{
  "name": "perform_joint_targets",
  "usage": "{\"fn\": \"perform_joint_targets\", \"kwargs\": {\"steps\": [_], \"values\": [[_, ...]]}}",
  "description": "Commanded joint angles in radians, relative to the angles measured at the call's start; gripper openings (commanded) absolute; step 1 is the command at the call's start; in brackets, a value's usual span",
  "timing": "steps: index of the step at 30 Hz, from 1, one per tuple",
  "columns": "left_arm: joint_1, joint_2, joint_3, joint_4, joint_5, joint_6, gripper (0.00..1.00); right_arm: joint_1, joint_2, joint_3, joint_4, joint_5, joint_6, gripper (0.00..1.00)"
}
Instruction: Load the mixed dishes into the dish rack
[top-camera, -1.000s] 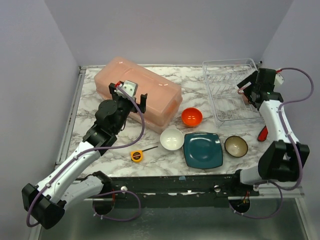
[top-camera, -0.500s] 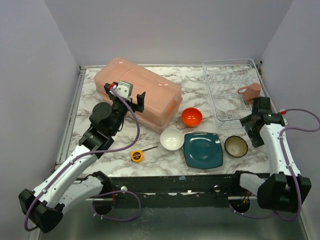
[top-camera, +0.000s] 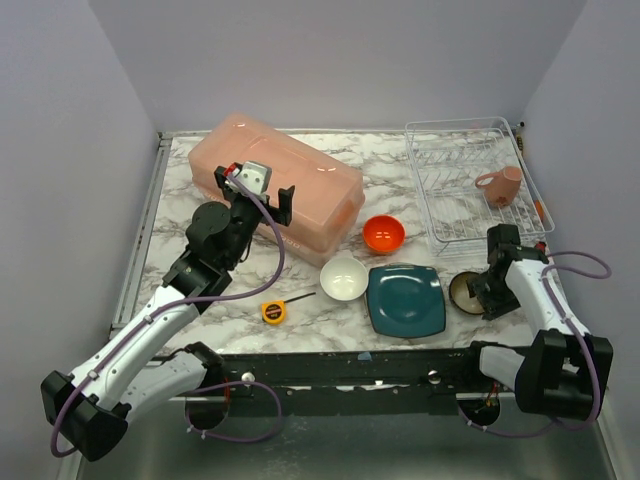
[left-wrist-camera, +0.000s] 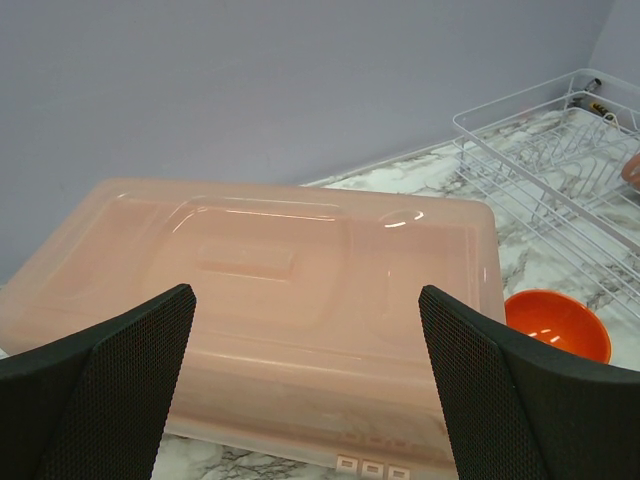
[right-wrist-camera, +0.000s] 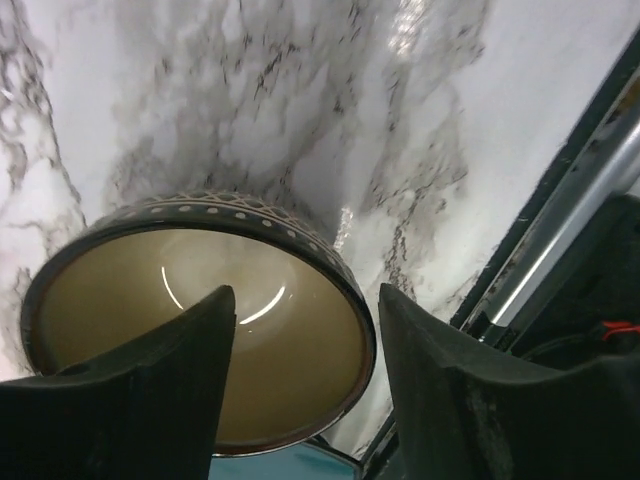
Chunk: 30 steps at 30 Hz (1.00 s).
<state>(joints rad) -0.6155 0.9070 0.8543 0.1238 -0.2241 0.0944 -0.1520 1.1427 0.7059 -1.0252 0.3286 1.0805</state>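
Observation:
The dish rack (top-camera: 465, 180) stands at the back right with the pinkish mug (top-camera: 500, 185) lying in it. An orange bowl (top-camera: 383, 233), a white bowl (top-camera: 343, 278) and a teal square plate (top-camera: 405, 300) sit on the marble in front. My right gripper (top-camera: 478, 293) is down at the dark bowl (top-camera: 462, 290). In the right wrist view it is open (right-wrist-camera: 305, 300), one finger over the bowl's tan inside (right-wrist-camera: 200, 330) and the other outside the rim. My left gripper (top-camera: 255, 192) hangs open above the pink tub (left-wrist-camera: 300, 270), holding nothing.
The big pink tub (top-camera: 275, 190) fills the back left. A yellow tape measure (top-camera: 273, 311) lies near the front edge, left of the white bowl. The table's front edge and metal frame (right-wrist-camera: 560, 220) run close beside the dark bowl.
The right arm has left the rack, where the mug now lies, and has come down toward the front to straddle the dark bowl's rim, its jaws narrowing. The left arm has barely shifted.

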Motion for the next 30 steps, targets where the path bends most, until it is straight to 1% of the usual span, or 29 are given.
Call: {"fn": "perform_joint_targets", "kwargs": {"steps": [1, 2, 3, 5, 7, 8, 11, 14, 16, 19, 23, 26, 29, 30], "values": [[-0.002, 0.003, 0.02, -0.022, 0.012, 0.002, 0.94, -0.003, 0.017, -0.077, 0.13, -0.132, -0.016, 0.54], [-0.003, 0.004, 0.019, -0.023, 0.012, 0.006, 0.94, -0.004, 0.026, -0.09, 0.152, -0.155, -0.024, 0.45], [-0.003, 0.005, 0.017, -0.021, 0.009, 0.01, 0.94, -0.003, 0.039, -0.094, 0.159, -0.167, -0.032, 0.33], [-0.003, 0.01, 0.027, -0.03, -0.001, 0.019, 0.94, -0.003, 0.07, -0.089, 0.142, -0.179, -0.042, 0.21], [-0.003, 0.01, 0.037, -0.04, -0.003, 0.022, 0.94, -0.004, 0.101, -0.059, 0.13, -0.21, -0.076, 0.02], [-0.003, 0.007, 0.037, -0.043, -0.001, 0.022, 0.94, -0.003, 0.114, -0.035, 0.107, -0.207, -0.077, 0.0], [-0.003, -0.007, 0.02, -0.035, 0.004, 0.025, 0.94, -0.003, 0.144, 0.047, -0.007, -0.117, -0.049, 0.0], [-0.007, 0.001, 0.001, -0.01, -0.018, 0.042, 0.94, -0.003, 0.136, 0.124, -0.105, -0.049, -0.029, 0.0], [-0.007, 0.023, 0.021, -0.027, -0.02, 0.039, 0.94, -0.003, 0.097, 0.165, -0.159, -0.023, -0.019, 0.0], [-0.007, 0.039, 0.046, -0.057, 0.014, 0.013, 0.93, -0.003, 0.015, 0.213, -0.18, -0.019, -0.032, 0.0], [-0.007, 0.044, 0.046, -0.054, 0.056, -0.01, 0.93, -0.003, -0.131, 0.195, -0.119, -0.122, -0.093, 0.0], [-0.007, 0.056, 0.063, -0.074, 0.072, -0.012, 0.93, -0.003, -0.273, 0.147, 0.073, -0.35, -0.222, 0.0], [-0.007, 0.049, 0.059, -0.07, 0.11, -0.017, 0.93, -0.002, -0.44, 0.113, 0.26, -0.535, -0.268, 0.0], [-0.007, 0.047, 0.058, -0.071, 0.122, -0.025, 0.93, 0.003, -0.458, 0.118, 0.296, -0.592, -0.282, 0.0]]}}
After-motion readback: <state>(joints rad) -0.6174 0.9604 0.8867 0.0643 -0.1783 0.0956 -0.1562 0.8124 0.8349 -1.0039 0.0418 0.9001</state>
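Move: The brown bowl sits just off the right hand's open fingers, its middle about 3 cm ahead, 4 cm to the left and 3 cm below; the near-right rim lies between them. The teal plate is about 18 cm left and 1 cm ahead. The dish rack's middle is some 28 cm ahead and 1 cm left, with the pink mug in it 28 cm ahead and 5 cm right. From the left hand the bowl lies roughly 45 cm right, 12 cm back and 32 cm below. Down about 2.5 cm and a little left goes the right hand, closing its fingers to pinch the brown bowl's near-right rim, one finger inside and one outside. Then it lifts the bowl some 12 cm, drawing forward and left towards the dish rack late in the rise, while the wrist swings the fingertips up and forward about 30 degrees and turns slightly counter-clockwise. ##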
